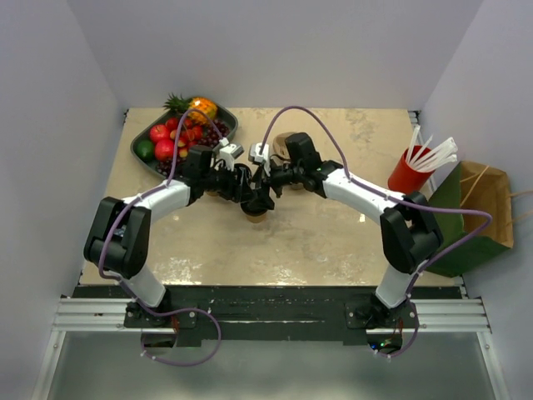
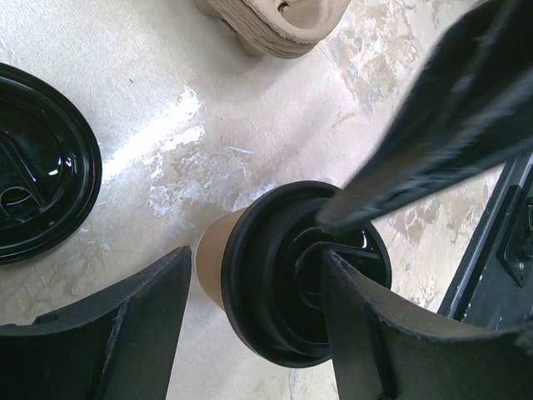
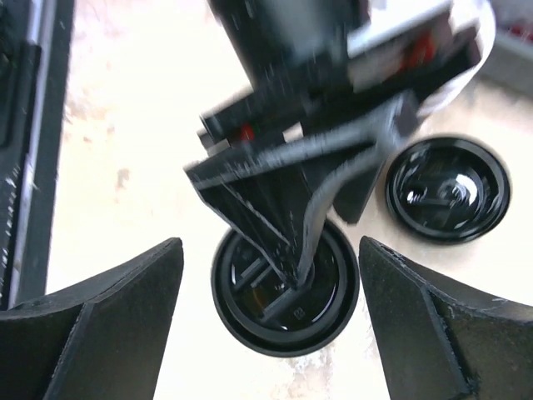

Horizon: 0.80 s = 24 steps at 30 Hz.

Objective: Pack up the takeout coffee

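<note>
A kraft-tan takeout coffee cup with a black lid (image 2: pixel 275 275) stands mid-table, also seen in the top view (image 1: pixel 256 215) and from above in the right wrist view (image 3: pixel 283 292). My left gripper (image 2: pixel 258 258) is open: one finger (image 2: pixel 375 333) lies over the lid and the other (image 2: pixel 125 333) stands just beside the cup wall. My right gripper (image 3: pixel 271 246) hangs above the same cup, open wide, its fingers either side of the lid. Both grippers meet there in the top view, left (image 1: pixel 247 198) and right (image 1: pixel 265 190). A loose black lid lies close by.
The pulp carrier (image 2: pixel 275 21) sits just beyond the cups. A brown paper bag (image 1: pixel 479 212) stands at the table's right edge, beside a red cup of white straws (image 1: pixel 408 171). A dark tray of fruit (image 1: pixel 179 137) is at the back left.
</note>
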Motion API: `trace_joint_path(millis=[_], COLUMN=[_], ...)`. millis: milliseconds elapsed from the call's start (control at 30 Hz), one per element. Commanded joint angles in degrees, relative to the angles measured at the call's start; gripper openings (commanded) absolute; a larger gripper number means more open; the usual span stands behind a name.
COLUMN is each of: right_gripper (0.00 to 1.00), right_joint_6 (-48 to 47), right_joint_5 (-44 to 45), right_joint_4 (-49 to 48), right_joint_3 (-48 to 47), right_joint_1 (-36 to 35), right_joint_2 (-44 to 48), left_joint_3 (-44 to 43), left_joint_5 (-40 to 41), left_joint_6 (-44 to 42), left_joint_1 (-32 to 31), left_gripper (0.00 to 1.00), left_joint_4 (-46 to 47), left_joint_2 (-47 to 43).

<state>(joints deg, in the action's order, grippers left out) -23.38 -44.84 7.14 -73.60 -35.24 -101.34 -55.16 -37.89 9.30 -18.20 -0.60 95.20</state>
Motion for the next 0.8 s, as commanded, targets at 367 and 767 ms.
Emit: trace_joint_path(millis=[367, 767], right_gripper=[0.89, 0.54], right_joint_6=[13.1, 7.5], right_joint_5=[-0.1, 20.7], right_joint_4=[1.2, 13.1], right_joint_3=[-3.5, -21.4], right_joint_1=[10.4, 14.9], right_joint_2=[7.4, -5.8], left_joint_3=[-4.9, -13.0], left_joint_5=[-5.9, -12.5], left_joint_6=[-6.0, -6.8], left_joint_1=[-0.1, 2.3], left_gripper=[0.69, 0.68], left_joint_4=[-0.7, -4.8], left_joint_2=[-2.5, -4.0])
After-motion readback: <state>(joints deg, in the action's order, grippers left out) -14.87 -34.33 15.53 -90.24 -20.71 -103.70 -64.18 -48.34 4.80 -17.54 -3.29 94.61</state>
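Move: The brown cup carrier lies about 19 cm ahead of the right hand, 12 cm to its right and 14 cm below; the lidded coffee cup is almost straight under that hand, some 10 cm down, and the spare lid is 13 cm ahead, 6 cm left and 15 cm below. From the left hand the lidded cup is about 3 cm right, 2 cm back and 4 cm below, with the spare lid 11 cm ahead, 3 cm left and 8 cm below. Leaving the lidded cup, the empty right hand rises a little, then sweeps some 13 cm forward and nearly 10 cm right towards the cup carrier, still climbing, turning about 25 degrees clockwise and late on narrowing its wide-open fingers to about half. The left fingertip stays on the black lid at first, then comes free as the left hand lifts about 7 cm, drifting slightly right, fingers still open. ##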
